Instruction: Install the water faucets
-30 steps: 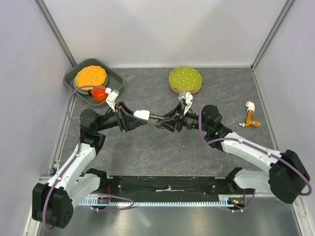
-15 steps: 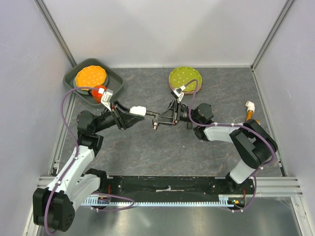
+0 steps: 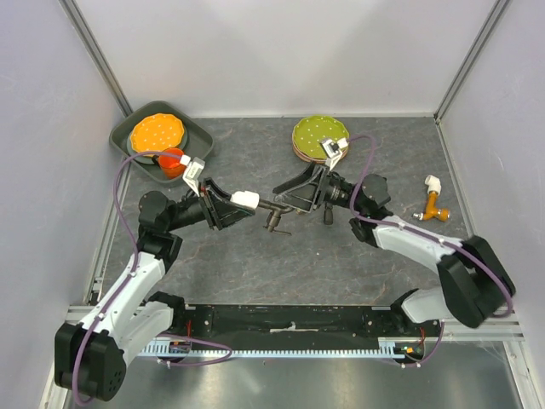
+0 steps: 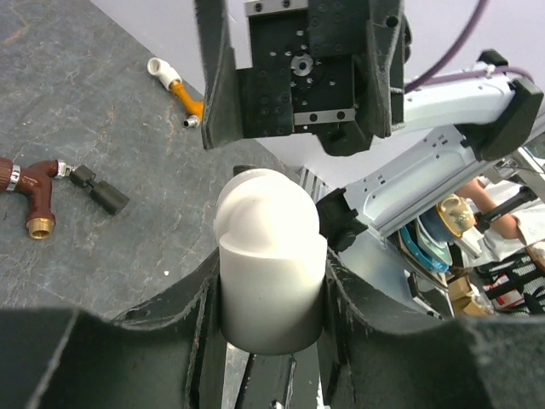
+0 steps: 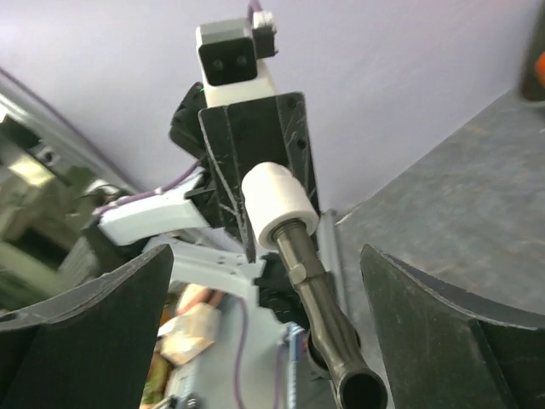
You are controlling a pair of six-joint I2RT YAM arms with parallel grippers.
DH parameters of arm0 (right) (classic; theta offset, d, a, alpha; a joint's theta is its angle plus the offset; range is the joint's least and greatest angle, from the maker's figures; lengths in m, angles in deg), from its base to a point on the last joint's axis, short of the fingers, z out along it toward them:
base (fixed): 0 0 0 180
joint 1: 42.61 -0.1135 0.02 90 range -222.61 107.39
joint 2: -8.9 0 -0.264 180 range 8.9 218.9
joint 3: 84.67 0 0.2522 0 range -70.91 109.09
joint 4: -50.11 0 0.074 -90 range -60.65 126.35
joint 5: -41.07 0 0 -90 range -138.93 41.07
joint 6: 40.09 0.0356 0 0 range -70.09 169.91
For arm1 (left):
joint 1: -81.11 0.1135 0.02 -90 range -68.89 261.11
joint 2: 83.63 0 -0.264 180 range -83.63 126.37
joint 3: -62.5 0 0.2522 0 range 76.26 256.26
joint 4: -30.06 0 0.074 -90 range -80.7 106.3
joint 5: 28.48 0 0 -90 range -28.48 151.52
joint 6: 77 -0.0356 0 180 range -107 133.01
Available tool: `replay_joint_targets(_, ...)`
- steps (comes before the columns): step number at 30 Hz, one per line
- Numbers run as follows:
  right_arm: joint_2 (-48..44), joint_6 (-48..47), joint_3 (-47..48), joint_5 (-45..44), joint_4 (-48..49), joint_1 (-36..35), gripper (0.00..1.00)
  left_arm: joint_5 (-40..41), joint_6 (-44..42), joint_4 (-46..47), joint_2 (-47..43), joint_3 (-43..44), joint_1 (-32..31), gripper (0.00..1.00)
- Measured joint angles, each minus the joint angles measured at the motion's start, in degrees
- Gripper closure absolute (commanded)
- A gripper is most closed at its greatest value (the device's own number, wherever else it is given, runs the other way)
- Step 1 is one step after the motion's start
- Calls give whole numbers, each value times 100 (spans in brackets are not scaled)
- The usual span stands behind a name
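Note:
My left gripper (image 4: 271, 294) is shut on a white elbow fitting (image 4: 271, 247) and holds it above the table's middle (image 3: 245, 198). A dark grey tap (image 5: 328, 328) sticks out of that fitting (image 5: 279, 203) toward my right arm. My right gripper (image 3: 288, 201) is open, with its fingers (image 5: 94, 332) standing wide on either side of the grey tap and not touching it. A reddish-brown tap (image 4: 34, 189) with a small black handle lies on the table below. An orange tap with a white elbow (image 3: 434, 203) lies at the far right.
A stack of green dotted plates (image 3: 320, 136) sits at the back centre. At the back left, a dark tray (image 3: 197, 136) holds an orange plate, with an orange cup (image 3: 173, 162) beside it. Grey walls close in the table on three sides.
My right gripper has opened and let go of the dark grey tap, which stays in the white fitting. The right wrist has turned and shifted. My left gripper keeps its grip.

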Motion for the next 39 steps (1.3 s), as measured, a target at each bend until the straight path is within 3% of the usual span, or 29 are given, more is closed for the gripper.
replay_joint_targets(7,-1403,-2763,24,-1099,-2951,26,2,11,33,-26,153,0,0,98)
replay_joint_targets(12,-2208,-4367,-68,-2065,-3960,-107,2,79,98,-151,299,0,0,98)
replay_joint_targets(15,-2542,-5499,-199,-2824,-4221,-715,2,133,105,-302,317,7,2,98)
replay_joint_targets(25,-2310,-8592,-555,-5543,-4050,-3206,2,247,105,-671,328,37,7,98)
replay_joint_targets(32,-1502,-10035,-555,-7082,-3401,-4153,2,306,105,-728,328,44,39,98)
replay_joint_targets(39,-616,-10933,-553,-8091,-2723,-4566,2,306,105,-748,328,50,42,98)
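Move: The grey faucet, stuck in the white elbow that the left fingers hold, lies about 2 cm back, 2 cm left and 5 cm below the open right hand; the elbow is some 10 cm to that hand's left, level with it fore and aft. On the table, some 25 cm below, the brown faucet lies about 9 cm ahead and 7 cm right. From the left hand the grey faucet is about 9 cm right and 1 cm back. Open right hand veers right, loops back beside the grey faucet, about 10 cm lower, wrist turning some 105 degrees. ##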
